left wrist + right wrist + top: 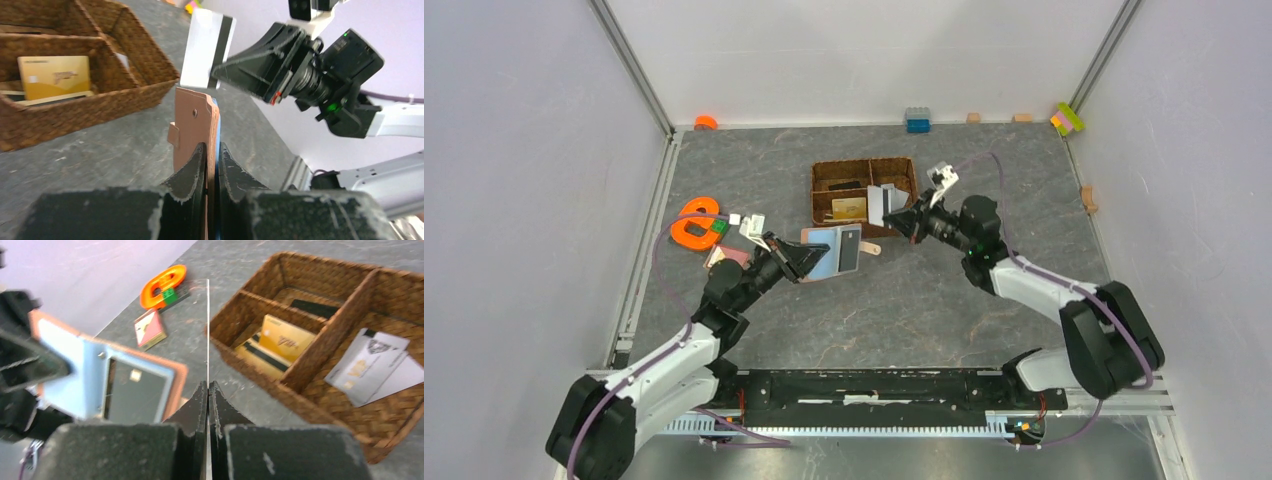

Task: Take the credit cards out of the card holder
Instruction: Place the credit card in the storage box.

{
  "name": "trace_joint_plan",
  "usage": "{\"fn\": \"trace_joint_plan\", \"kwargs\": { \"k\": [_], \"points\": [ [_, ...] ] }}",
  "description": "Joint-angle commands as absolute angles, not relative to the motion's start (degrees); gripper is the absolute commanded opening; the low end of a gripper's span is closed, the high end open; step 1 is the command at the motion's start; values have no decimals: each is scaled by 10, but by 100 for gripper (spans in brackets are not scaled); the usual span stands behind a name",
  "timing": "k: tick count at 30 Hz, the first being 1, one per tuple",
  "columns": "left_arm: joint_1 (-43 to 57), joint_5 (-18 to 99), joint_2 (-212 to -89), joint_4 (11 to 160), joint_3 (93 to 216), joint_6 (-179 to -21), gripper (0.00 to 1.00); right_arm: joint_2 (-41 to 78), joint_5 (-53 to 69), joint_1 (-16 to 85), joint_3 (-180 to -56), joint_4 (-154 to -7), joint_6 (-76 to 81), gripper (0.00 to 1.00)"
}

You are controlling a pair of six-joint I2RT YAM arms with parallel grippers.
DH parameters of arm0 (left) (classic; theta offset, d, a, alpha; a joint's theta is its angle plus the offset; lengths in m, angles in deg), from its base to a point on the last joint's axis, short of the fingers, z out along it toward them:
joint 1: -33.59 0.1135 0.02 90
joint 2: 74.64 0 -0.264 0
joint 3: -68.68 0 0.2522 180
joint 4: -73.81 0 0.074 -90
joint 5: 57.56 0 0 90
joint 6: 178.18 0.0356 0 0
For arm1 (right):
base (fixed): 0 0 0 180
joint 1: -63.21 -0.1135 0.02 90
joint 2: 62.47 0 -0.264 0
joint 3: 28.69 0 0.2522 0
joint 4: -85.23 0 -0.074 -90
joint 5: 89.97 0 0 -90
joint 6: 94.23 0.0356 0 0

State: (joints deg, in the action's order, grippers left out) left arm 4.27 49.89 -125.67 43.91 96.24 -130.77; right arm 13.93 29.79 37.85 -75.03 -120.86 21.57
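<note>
The salmon-pink card holder (822,252) is held up above the table, open, its blue inside facing up. My left gripper (807,260) is shut on its edge; in the left wrist view the holder (192,127) stands edge-on between the fingers (212,156). A dark grey card (849,248) sits in its pocket, also seen from the right wrist (131,390). My right gripper (904,219) is shut on a white card with a dark stripe (880,205), apart from the holder and over the basket's front edge. That card (208,325) shows edge-on in the right wrist view.
The brown woven divided basket (860,163) stands behind the grippers, with a gold card (285,339) in one compartment and white cards (367,365) in another. An orange ring-shaped object (694,222) and a small reddish flat item (149,329) lie left. Toy blocks (916,120) line the back wall.
</note>
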Motion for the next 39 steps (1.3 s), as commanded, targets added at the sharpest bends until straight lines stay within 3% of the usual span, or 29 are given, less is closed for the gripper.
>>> {"fn": "trace_joint_plan", "kwargs": {
  "k": [1,7,15,39],
  "points": [
    [45,421,-1198,536,960,-1243,10,205,238,382,-841,-1123,168,1],
    [45,395,-1149,583,956,-1224,11,300,173,382,-945,-1053,132,1],
    [45,391,-1120,605,954,-1212,9,361,105,384,-981,-1047,115,2],
    [45,396,-1125,605,954,-1213,7,342,108,407,-974,-1050,113,3]
  ]
}}
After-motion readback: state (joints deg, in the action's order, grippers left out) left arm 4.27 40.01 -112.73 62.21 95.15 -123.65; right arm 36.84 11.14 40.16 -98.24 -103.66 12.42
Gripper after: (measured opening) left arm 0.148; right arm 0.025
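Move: The right hand, still holding the striped white credit card, has the storage box's right-hand compartment, where the silver cards lie, about 16 cm ahead, 1 cm to its right and some 14 cm below. The gold cards in the front-left compartment are about 13 cm ahead and 9 cm to its left. The opened card holder is 9 cm back, 12 cm left, about level with it. From the left hand that compartment is roughly 24 cm ahead, 16 cm right and 16 cm down. The right hand swings forward about 13 cm and sinks some 7 cm in the first half, its fingers turning some 20 degrees clockwise and dipping, to bring the pinched card over the box's right side; it then creeps on forward and a little right at an even height, seeming to push the box along. The left hand keeps its hold on the card holder and draws it about 4 cm left and a little down, then stays. ##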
